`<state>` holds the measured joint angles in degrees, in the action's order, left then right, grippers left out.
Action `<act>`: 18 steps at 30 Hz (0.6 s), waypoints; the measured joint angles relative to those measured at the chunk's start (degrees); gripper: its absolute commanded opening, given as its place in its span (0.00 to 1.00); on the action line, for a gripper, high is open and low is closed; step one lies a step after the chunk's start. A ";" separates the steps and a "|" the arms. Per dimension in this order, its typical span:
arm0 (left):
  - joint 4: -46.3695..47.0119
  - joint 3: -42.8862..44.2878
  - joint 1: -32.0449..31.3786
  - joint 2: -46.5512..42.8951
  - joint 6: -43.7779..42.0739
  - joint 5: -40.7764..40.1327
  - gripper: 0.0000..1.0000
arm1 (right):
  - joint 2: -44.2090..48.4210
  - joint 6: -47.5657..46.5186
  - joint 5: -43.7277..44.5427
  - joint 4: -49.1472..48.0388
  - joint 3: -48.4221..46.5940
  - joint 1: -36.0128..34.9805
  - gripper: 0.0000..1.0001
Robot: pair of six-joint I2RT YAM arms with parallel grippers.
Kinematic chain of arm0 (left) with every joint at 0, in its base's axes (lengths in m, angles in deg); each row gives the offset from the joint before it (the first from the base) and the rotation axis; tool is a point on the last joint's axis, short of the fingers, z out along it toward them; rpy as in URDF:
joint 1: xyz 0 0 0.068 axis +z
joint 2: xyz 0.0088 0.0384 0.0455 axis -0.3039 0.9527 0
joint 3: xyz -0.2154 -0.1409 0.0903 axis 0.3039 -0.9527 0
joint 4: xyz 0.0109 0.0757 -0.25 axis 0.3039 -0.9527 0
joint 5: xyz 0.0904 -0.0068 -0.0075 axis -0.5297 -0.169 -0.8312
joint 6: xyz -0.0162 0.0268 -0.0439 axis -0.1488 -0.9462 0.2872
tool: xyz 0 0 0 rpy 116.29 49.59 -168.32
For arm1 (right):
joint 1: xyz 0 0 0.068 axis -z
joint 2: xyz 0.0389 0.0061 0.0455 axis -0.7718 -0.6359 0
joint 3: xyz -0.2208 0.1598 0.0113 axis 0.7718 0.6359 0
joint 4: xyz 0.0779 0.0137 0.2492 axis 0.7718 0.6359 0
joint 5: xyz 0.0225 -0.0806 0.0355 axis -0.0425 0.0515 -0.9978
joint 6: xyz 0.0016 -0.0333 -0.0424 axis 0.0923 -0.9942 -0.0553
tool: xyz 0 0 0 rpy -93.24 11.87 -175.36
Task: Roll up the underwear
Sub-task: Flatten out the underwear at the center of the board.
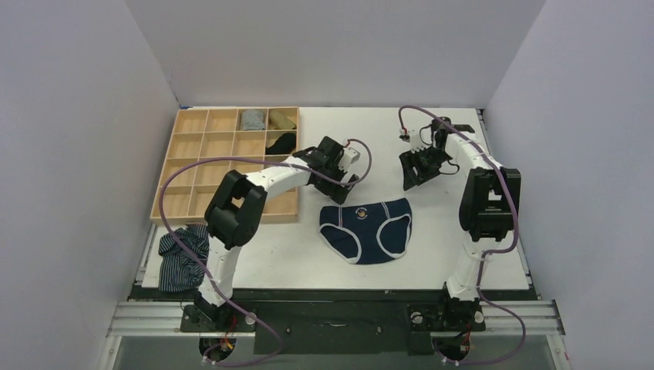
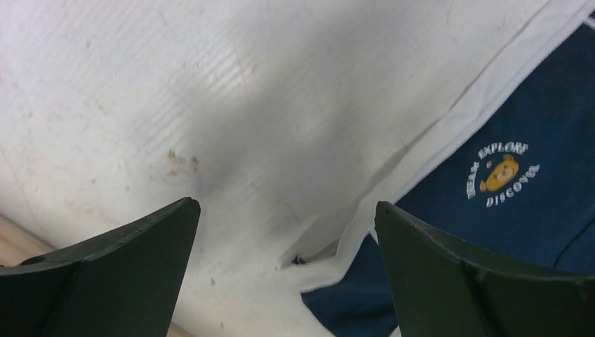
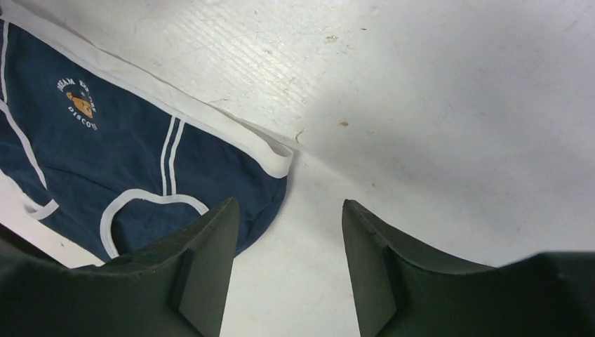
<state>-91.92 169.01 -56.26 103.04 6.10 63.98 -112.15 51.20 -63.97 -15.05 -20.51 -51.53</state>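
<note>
The navy underwear [image 1: 366,227] with white waistband and trim lies flat and spread out on the white table, waistband toward the far side. My left gripper [image 1: 347,187] hovers over its far-left waistband corner. In the left wrist view that gripper [image 2: 286,203] is wide open, the white corner [image 2: 330,260] lying loose between the fingers and the navy cloth [image 2: 533,225] with its bear logo at right. My right gripper [image 1: 410,179] hangs above the far-right corner. It is open [image 3: 288,202] over bare table, with the underwear's corner reaching past its left finger, ahead of the gap between the fingers.
A wooden compartment tray [image 1: 166,166] stands at the far left, holding a grey roll [image 1: 252,119], an olive roll [image 1: 281,118] and a black sock roll [image 1: 281,142]. A blue-and-white striped garment [image 1: 183,258] lies crumpled at the near-left table edge.
</note>
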 measured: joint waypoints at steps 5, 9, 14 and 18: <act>2.78 -9.22 0.44 -7.87 0.09 -0.17 0.97 | 6.43 0.81 0.52 -2.56 4.83 -0.55 0.52; 4.68 -16.59 0.46 -15.30 -1.75 1.57 0.97 | 11.98 0.37 0.98 -3.10 10.03 -2.54 0.51; 6.73 -22.18 0.44 -20.90 -5.29 5.14 0.97 | 12.81 -0.04 3.02 -3.85 15.04 -6.25 0.49; 7.13 -23.87 0.44 -21.59 -7.10 11.06 0.97 | 11.04 -0.02 3.34 -4.24 15.50 -7.43 0.48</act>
<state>-84.79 145.14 -55.82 81.44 -1.00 75.04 -101.11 51.18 -60.62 -19.29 -5.01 -58.96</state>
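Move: The underwear lies on the table, already let go, its middle about 10 cm back and 5 cm to the right of the left hand, some 4 cm below it. The black roll in the wooden box sits around 14 cm ahead and 17 cm to the left of that hand. From the right hand, the underwear's middle is roughly 12 cm back, 11 cm to the left and 8 cm below. Over the underwear's waist edge both empty hands draw back, drifting left. The left, fingers wide open, goes about 8 cm back, rising some 4 cm and turning clockwise roughly 10 degrees, over the left end; the right, still half open, makes a low arc about 6 cm back, up a little then down again, over the right end. ##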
